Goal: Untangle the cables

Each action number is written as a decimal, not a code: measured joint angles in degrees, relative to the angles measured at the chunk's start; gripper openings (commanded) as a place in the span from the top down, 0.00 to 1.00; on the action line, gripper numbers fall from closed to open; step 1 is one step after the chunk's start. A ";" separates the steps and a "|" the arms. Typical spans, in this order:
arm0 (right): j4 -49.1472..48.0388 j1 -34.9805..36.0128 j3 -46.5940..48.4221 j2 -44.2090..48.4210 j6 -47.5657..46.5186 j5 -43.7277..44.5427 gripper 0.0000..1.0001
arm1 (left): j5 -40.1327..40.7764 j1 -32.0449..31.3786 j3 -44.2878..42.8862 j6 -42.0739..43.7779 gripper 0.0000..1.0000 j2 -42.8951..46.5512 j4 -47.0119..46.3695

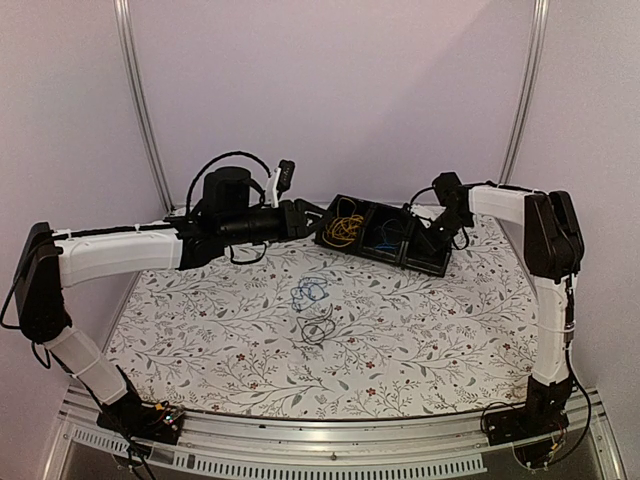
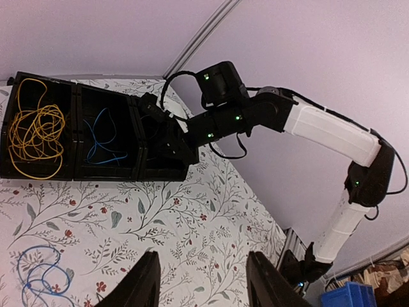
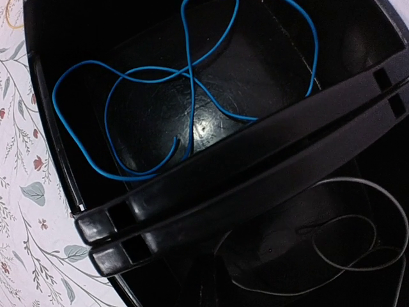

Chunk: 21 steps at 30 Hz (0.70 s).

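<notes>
A black three-part tray (image 1: pixel 372 256) stands at the back of the floral table. Its left part holds a yellow cable (image 1: pixel 345 228) (image 2: pixel 35 131), its middle part a blue cable (image 1: pixel 385 240) (image 3: pixel 128 115). A thin black cable (image 3: pixel 358 256) lies in the right part. My right gripper (image 1: pixel 440 240) (image 2: pixel 167 144) reaches down into that right part, shut; its fingers are lost against the dark tray. My left gripper (image 1: pixel 300 220) (image 2: pixel 204 284) hovers left of the tray, open and empty. A blue bundle (image 1: pixel 310 293) (image 2: pixel 41 278) and a black cable (image 1: pixel 318 328) lie mid-table.
Metal frame posts (image 1: pixel 140 100) rise at the back corners and a slotted rail (image 1: pixel 330 440) runs along the near edge. A thick black cable (image 1: pixel 225 160) loops off the left arm. A blue bin (image 2: pixel 348 297) sits beyond the table's near edge.
</notes>
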<state>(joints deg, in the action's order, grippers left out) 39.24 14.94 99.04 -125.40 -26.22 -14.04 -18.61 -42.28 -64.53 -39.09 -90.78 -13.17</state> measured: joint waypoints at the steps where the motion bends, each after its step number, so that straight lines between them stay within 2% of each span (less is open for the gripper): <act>1: 0.37 0.00 0.00 -0.13 0.15 -0.07 0.82 | 0.00 0.00 0.00 0.00 0.51 0.00 -0.07; 4: 0.81 0.00 0.00 0.04 0.48 -0.09 0.65 | 0.00 0.09 0.00 0.02 0.51 0.00 -0.04; 7: 1.40 0.00 -0.11 1.11 0.90 0.37 0.58 | 0.00 0.28 0.00 0.15 0.51 0.00 0.20; 15: 1.46 0.04 -1.88 14.75 0.24 -1.88 0.56 | 3.74 1.20 4.81 3.54 0.51 0.00 3.63; 21: -4.37 4.24 -11.41 22.27 -2.86 -8.87 0.57 | 8.33 1.20 9.90 6.10 0.53 0.00 10.47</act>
<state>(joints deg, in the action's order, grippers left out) 34.87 19.18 87.64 -103.13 -29.08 -22.92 -10.28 -41.08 -54.63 -32.99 -90.78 -2.70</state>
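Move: In the black box's right compartment, the closed right hand has the thin gray cable at its tips; the compartment's middle is some 2 cm to its right and 3 cm below. The middle compartment, with a blue cable, lies about 9 cm left and 3 cm farther out. From the open left hand, the loose blue cable is roughly 27 cm below, 2 cm ahead and 2 cm left; the loose gray cable is equally low, 8 cm back, straight below sideways. Opening to nearly half its range, the right hand lets go of the thin gray cable, lifts about 13 cm out of the compartment, then swings back and left towards the table's middle. The left hand, after a short wait, sinks some 12 cm towards the loose cables while drawing about 5 cm left, its half-open fingers tipping some 20 degrees more steeply down. ##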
